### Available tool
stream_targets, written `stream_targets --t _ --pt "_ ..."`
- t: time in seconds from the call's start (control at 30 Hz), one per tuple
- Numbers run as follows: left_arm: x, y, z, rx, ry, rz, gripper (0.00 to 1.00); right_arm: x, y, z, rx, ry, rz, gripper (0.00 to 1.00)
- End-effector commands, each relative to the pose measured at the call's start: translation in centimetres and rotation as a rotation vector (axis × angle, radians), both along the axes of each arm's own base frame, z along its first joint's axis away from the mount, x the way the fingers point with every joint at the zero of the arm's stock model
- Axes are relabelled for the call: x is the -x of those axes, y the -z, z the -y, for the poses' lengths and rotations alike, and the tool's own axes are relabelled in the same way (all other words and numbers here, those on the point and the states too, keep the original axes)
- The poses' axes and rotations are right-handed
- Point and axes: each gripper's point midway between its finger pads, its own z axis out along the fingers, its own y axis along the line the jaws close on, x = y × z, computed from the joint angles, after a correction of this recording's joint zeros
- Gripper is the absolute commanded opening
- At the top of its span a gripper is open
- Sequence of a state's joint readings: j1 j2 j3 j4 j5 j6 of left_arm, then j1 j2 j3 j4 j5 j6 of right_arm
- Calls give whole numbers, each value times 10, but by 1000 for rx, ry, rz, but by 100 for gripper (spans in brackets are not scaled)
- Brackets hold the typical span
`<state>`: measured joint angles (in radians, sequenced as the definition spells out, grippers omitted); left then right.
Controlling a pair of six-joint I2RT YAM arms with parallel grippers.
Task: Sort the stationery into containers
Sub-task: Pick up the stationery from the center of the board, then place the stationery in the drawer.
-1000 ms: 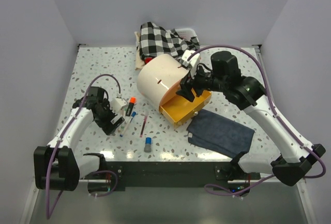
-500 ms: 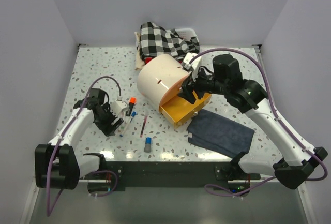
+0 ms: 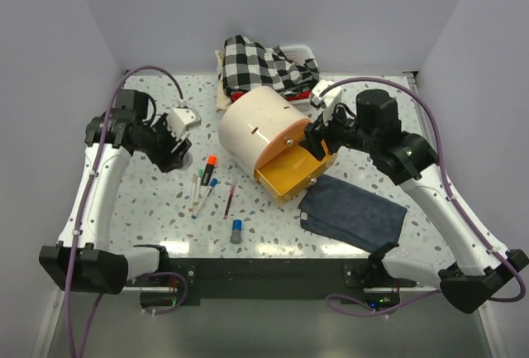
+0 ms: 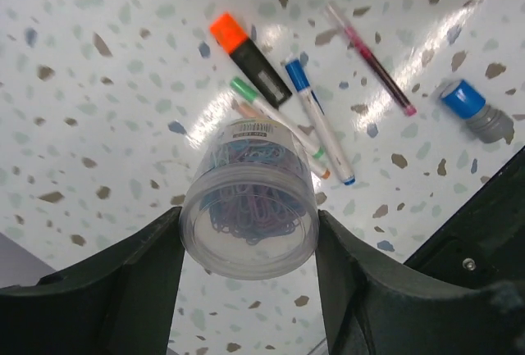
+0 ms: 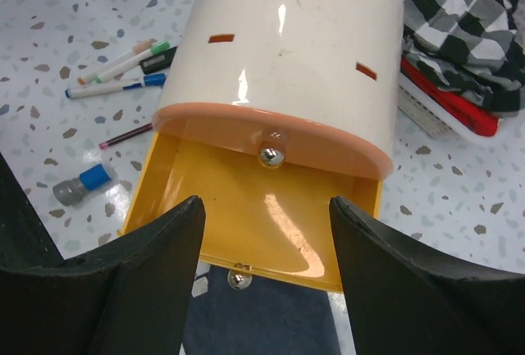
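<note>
My left gripper (image 4: 248,224) is shut on a small clear round pot (image 4: 248,199) full of paper clips, held in the air above the table; from above, this gripper (image 3: 172,153) is at the left. Below it lie the orange-capped marker (image 4: 250,58), a green-capped pen (image 4: 271,113), a blue-capped pen (image 4: 320,121), the dark red pencil (image 4: 371,60) and the blue-capped tube (image 4: 472,109). My right gripper (image 5: 267,207) hangs open over the pulled-out yellow drawer (image 5: 246,224), nothing between its fingers. The cream drum cabinet (image 3: 256,126) stands mid-table.
A dark blue cloth (image 3: 351,212) lies in front of the drawer. Checked black-and-white fabric (image 3: 264,64) fills a white tray behind the cabinet. The pens and marker (image 3: 204,180) lie left of the cabinet, the tube (image 3: 236,230) nearer the front edge.
My left gripper closed on the clear pot beside the pens and lifted it up and back. The right gripper drifted slightly right, still open over the drawer.
</note>
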<state>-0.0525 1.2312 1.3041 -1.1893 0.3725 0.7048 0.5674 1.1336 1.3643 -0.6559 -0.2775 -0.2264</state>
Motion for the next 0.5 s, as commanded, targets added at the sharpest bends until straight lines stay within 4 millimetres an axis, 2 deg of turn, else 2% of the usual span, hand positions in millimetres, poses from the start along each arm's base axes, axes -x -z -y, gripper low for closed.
stream_targets --t 0.0,0.03,0.07,0.1,0.13,0.17,0.2,0.33,0.37,0.4,0.47 --pt "10 -66 38 119 161 101 15 -20 -14 21 -49 134 49 66" --pt "4 -90 46 137 181 164 12 -25 -14 29 -52 179 47 66" --pt "-1 -96 55 152 198 163 12 -32 -11 37 -51 225 42 66" --pt "2 -107 73 193 248 174 13 -35 -9 43 -49 257 40 66" --pt "0 -132 84 226 271 229 14 -39 -9 51 -47 302 39 66" --pt "-4 -138 94 250 295 227 15 -43 -6 59 -38 337 36 66" --pt "-2 -162 107 290 336 276 15 -45 -4 64 -31 359 37 66" --pt "-10 -190 134 318 437 343 15 -50 6 81 2 432 32 66" --pt "-13 -187 143 317 462 333 15 -50 11 85 11 445 24 66" --pt "-7 -191 158 318 515 344 15 -49 11 87 10 450 23 66" --pt "-6 -186 177 312 564 329 15 -51 16 96 11 480 14 66"
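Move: My left hand already holds the jar of paper clips. The open yellow drawer lies some 31 cm to its right, 2 cm ahead and 11 cm below; the drum cabinet's middle is about 10 cm ahead, 23 cm right, 9 cm below. The orange highlighter lies 3 cm ahead, 7 cm right and 20 cm down. From my empty right hand, the drawer is about level ahead, 5 cm left and 23 cm below, with the cabinet 8 cm ahead, 12 cm left. I keep my left grip on the jar and lift it fast, about 18 cm, while swinging it some 14 cm right to bring it high beside the drum cabinet on the drawer's side, turning clockwise and tipping the fingers up. My right hand, still open, clears off the drawer to the right and forward, sinking slightly and turning about 25 degrees clockwise. ##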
